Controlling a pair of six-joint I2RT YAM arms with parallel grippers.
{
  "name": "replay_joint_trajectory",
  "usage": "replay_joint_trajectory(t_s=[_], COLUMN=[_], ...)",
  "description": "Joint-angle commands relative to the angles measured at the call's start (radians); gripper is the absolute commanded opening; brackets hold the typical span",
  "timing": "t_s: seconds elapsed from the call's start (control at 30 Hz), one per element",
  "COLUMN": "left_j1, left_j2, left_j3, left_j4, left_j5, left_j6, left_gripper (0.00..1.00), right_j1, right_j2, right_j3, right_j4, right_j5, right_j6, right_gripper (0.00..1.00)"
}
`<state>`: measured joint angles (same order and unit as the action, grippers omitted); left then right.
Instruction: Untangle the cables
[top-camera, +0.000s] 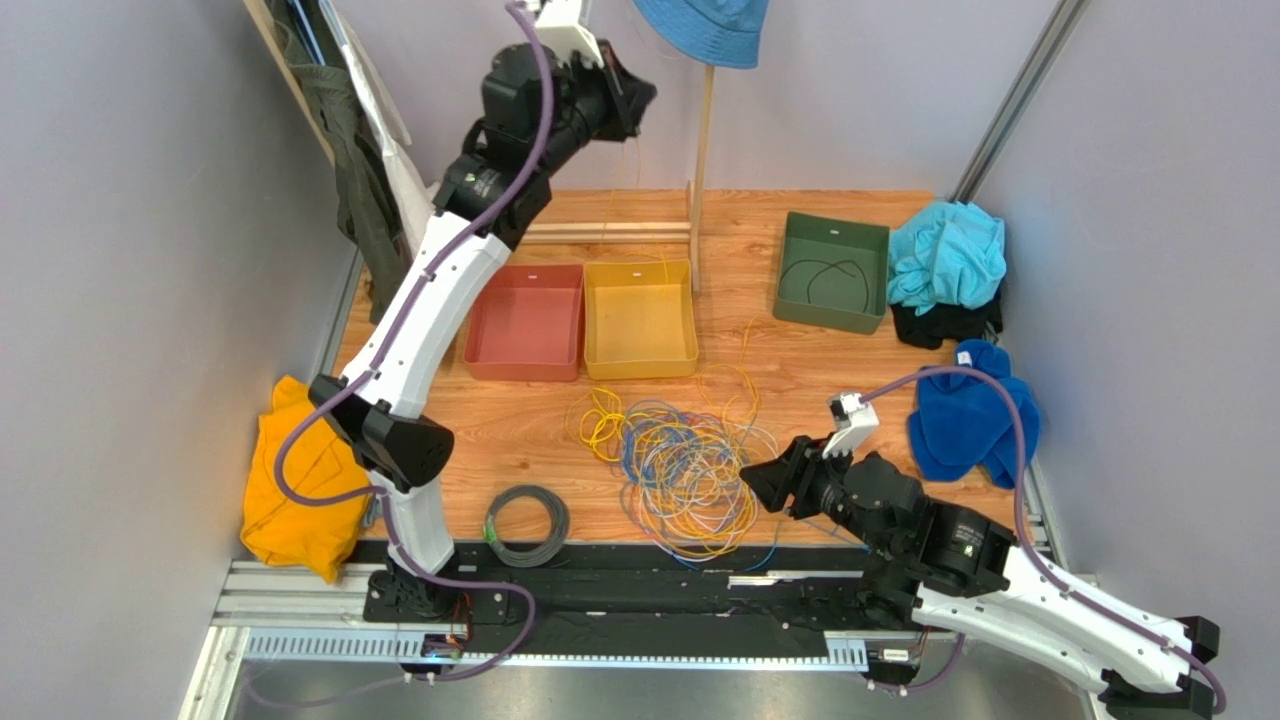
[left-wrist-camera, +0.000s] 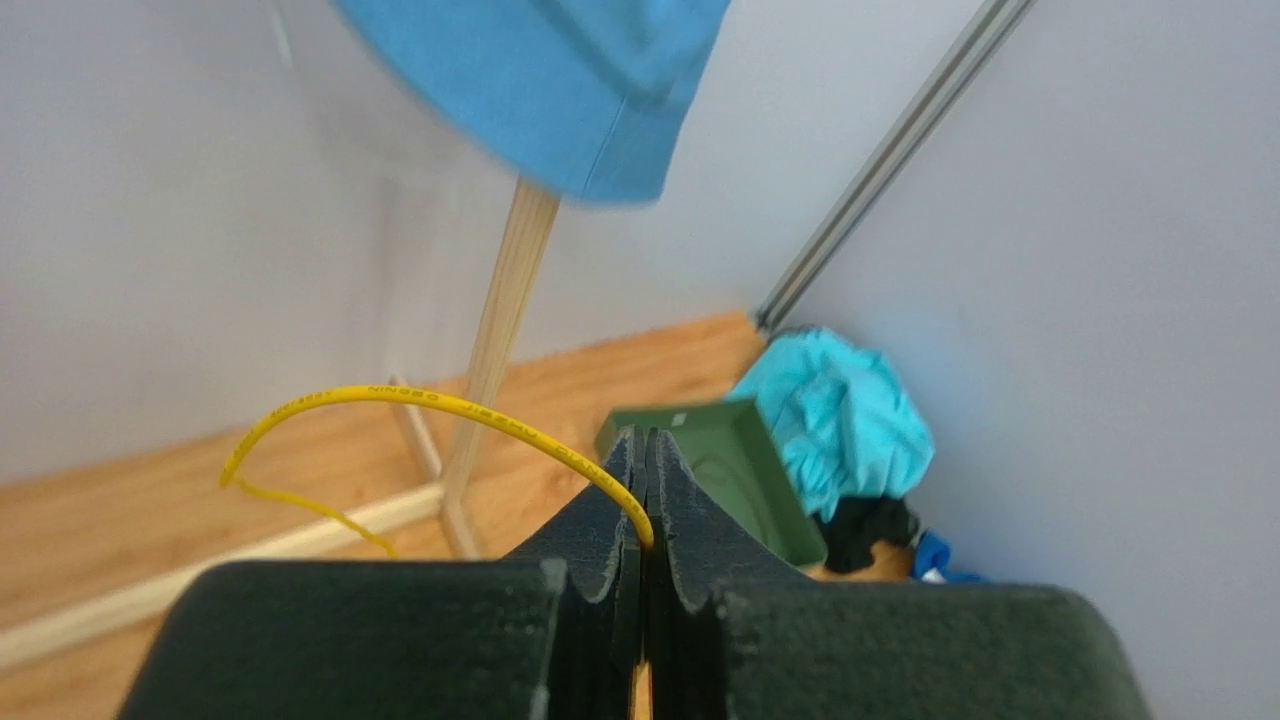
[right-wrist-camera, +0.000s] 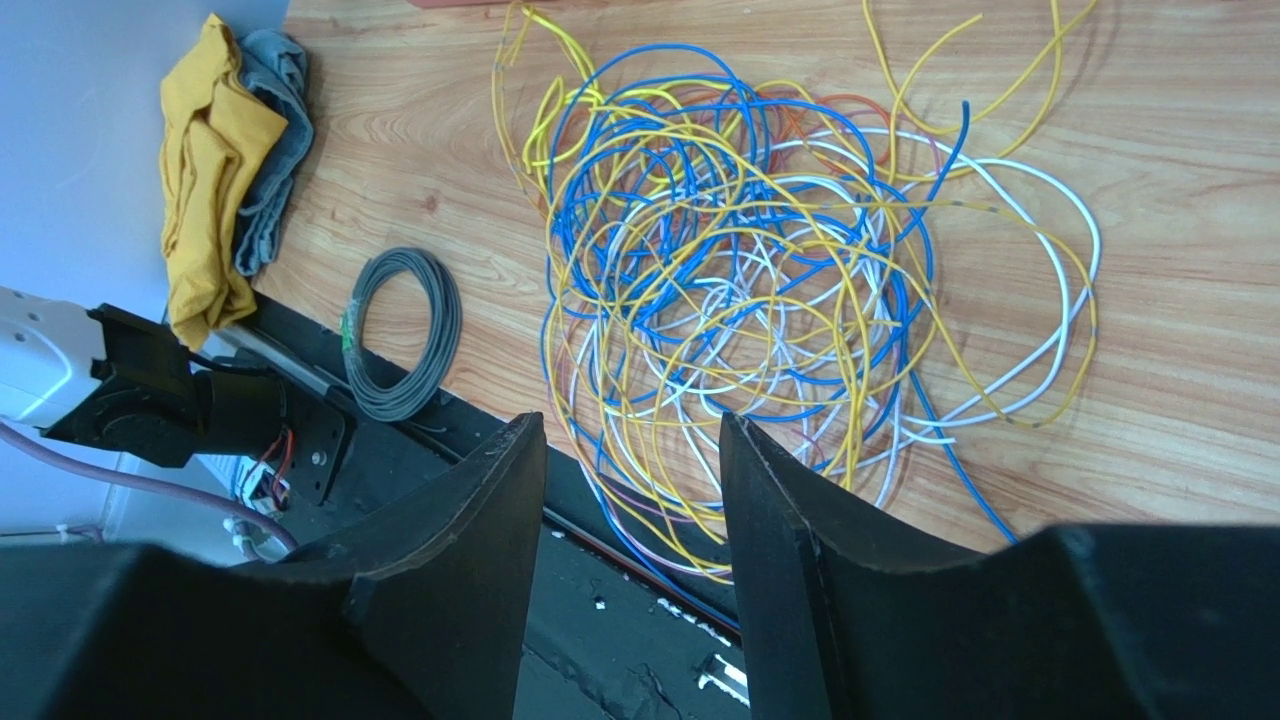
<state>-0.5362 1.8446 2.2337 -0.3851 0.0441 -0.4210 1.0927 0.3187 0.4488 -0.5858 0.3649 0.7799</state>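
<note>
The cables (top-camera: 684, 458) lie in a loose tangle of yellow, blue and pale wires on the wooden table, also seen in the right wrist view (right-wrist-camera: 751, 255). My left gripper (top-camera: 631, 98) is raised high at the back, beside the blue hat. In its wrist view the left gripper (left-wrist-camera: 646, 450) is shut on one yellow cable (left-wrist-camera: 406, 396), which arcs out to the left. My right gripper (top-camera: 763, 483) hovers at the tangle's near right edge. Seen from its wrist, the right gripper (right-wrist-camera: 631, 428) is open, nothing between its fingers, above the strands at the table's near edge.
A red bin (top-camera: 526, 323), a yellow bin (top-camera: 639, 318) and a green bin (top-camera: 830, 270) stand behind the tangle. A grey coil (top-camera: 526, 525) lies near left. Cloths sit at the left (top-camera: 301, 480) and right (top-camera: 969, 413). A wooden pole (top-camera: 700, 165) carries the blue hat (top-camera: 703, 27).
</note>
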Motion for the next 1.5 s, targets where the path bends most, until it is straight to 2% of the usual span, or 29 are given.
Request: replay_joint_trajectory(t_s=[0.0,0.2,0.97,1.07,1.2,1.47], left_j1=[-0.002,-0.002,-0.002,-0.002,-0.001,0.001], left_j2=[-0.027,0.001,0.059,0.054,0.031,0.034], left_j3=[0.181,0.273,0.268,0.212,0.046,-0.155], left_j4=[0.009,-0.015,0.003,0.014,0.061,0.127], left_j5=[0.016,0.011,0.016,0.023,0.030,-0.035], left_j6=[0.010,0.019,0.018,0.013,0.005,0.011], left_gripper=[0.00,0.00,0.00,0.00,0.00,0.00], right_j1=[0.006,0.007,0.006,0.006,0.006,0.006], right_j2=[0.000,0.013,0.005,0.008,0.008,0.002], right_j3=[-0.010,-0.001,-0.038,-0.042,-0.042,-0.048], right_j4=[0.038,0.044,0.052,0.050,0.047,0.037], right_j5=[-0.001,-0.004,-0.006,-0.001,0.003,0.020], right_j6=[0.018,0.016,0.028,0.028,0.028,0.024], right_gripper=[0.50,0.50,0.49,0.49,0.49,0.49])
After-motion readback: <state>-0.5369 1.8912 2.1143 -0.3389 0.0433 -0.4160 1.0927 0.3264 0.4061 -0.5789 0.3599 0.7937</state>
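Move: The left hand, shut on the yellow cable, is high over the boxes: the cable tangle lies about 25 cm back towards the base, 7 cm to its right and 47 cm below. The yellow box is almost straight beneath, some 3 cm farther out and 45 cm down; the red box stands about 18 cm to the left and 2 cm ahead at that level. From the idle right hand the tangle is roughly 8 cm ahead, 7 cm left and 14 cm below. Up first, in a quick flick of about 11 cm and a little back, the left hand tipping up some 15 degrees with the yellow cable still pinched; it eases down slowly, nearly pauses, then whips down about 14 cm and slightly forward over the yellow box, tipping down again. The half-open, empty right hand sinks 2 cm beside the tangle. ##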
